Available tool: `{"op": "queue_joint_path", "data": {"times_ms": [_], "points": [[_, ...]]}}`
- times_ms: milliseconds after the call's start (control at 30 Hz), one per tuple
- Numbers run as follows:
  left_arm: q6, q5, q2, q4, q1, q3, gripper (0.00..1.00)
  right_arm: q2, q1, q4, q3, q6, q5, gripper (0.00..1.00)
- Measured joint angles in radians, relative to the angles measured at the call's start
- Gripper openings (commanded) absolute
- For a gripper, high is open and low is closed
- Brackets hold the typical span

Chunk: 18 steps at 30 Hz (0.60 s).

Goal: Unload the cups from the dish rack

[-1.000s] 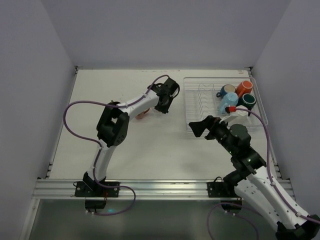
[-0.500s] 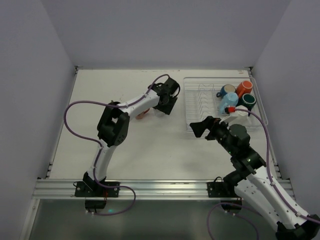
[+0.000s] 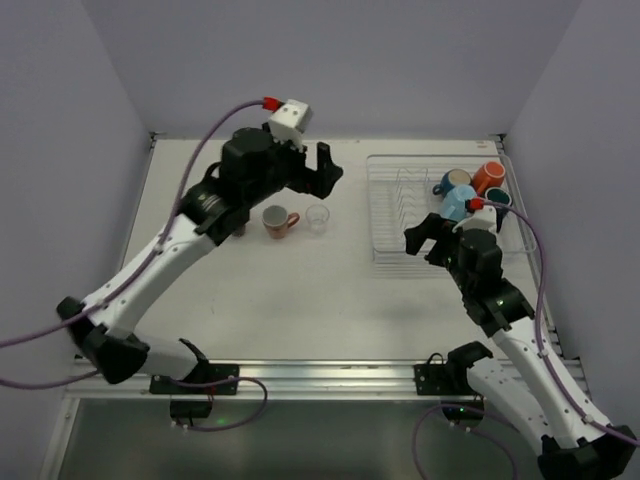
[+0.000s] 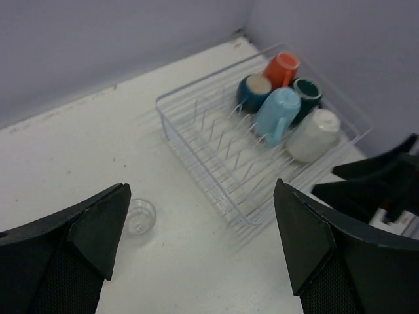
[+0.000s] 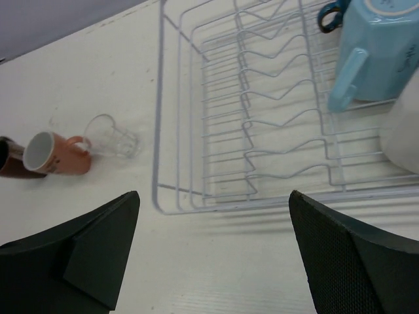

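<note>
The white wire dish rack (image 3: 400, 205) stands at the right. Its far right end holds a dark blue mug (image 3: 456, 181), an orange mug (image 3: 488, 176), a light blue mug (image 3: 456, 204), a dark teal mug (image 3: 496, 201) and a white mug (image 4: 313, 134). A salmon-pink mug (image 3: 278, 221) and a clear glass tumbler (image 3: 318, 217) stand on the table left of the rack. My left gripper (image 3: 322, 172) is open and empty, raised above the tumbler (image 4: 139, 217). My right gripper (image 3: 424, 241) is open and empty over the rack's near edge (image 5: 216, 203).
The rack's left half is bare tines (image 5: 262, 118). A dark object (image 5: 9, 161) lies cut off at the frame edge beside the salmon mug (image 5: 55, 154). Walls close the table at the back and both sides.
My left arm has lifted up and back from low over the table, leaving the tumbler and salmon mug standing uncovered. My right gripper has shifted slightly right, toward the rack.
</note>
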Motion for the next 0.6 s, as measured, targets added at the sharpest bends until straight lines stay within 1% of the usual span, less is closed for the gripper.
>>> {"op": "queue_joint_path", "data": {"times_ms": [67, 167, 233, 333, 400, 533, 600], "points": [[-0.007, 0.038, -0.185, 0.074, -0.002, -0.084, 1.00, 0.045, -0.048, -0.011, 0.023, -0.013, 0.014, 0.99], [-0.012, 0.076, -0.414, 0.155, -0.004, -0.225, 1.00, 0.126, -0.119, -0.023, 0.059, -0.029, 0.043, 0.99], [-0.011, 0.100, -0.539, 0.193, -0.005, -0.331, 1.00, 0.177, -0.169, -0.037, 0.084, -0.042, 0.064, 0.99], [-0.005, 0.112, -0.662, 0.179, -0.006, -0.486, 1.00, 0.241, -0.254, -0.042, 0.122, -0.060, 0.092, 0.99], [0.010, 0.106, -0.718, 0.137, -0.006, -0.576, 1.00, 0.276, -0.310, -0.045, 0.146, -0.074, 0.109, 0.99], [0.019, 0.098, -0.824, 0.111, -0.006, -0.736, 1.00, 0.347, -0.397, -0.047, 0.197, -0.122, 0.132, 0.99], [0.020, 0.098, -0.864, 0.105, -0.006, -0.787, 1.00, 0.383, -0.427, -0.045, 0.216, -0.155, 0.130, 0.99]]}}
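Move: The white cup in the rack lies about 9 cm ahead of the right hand, 16 cm to its right and 14 cm below. The light-blue cup stands some 15 cm ahead and 12 cm right of that hand, the dark green cup about 14 cm ahead and 21 cm right. From the high left hand, the white cup is roughly 43 cm right, 2 cm ahead and 27 cm below; the clear glass sits 6 cm straight ahead and 31 cm down. Swing the open right gripper about 15 cm to the right and some 6 cm forward over the rack towards the white cup, turning it clockwise and tipping the fingers further down, sinking only slightly. Meanwhile draw the empty left gripper back and left, away from the clear glass, first rising about 10 cm, then coming down past its starting height, fingers wide open. ##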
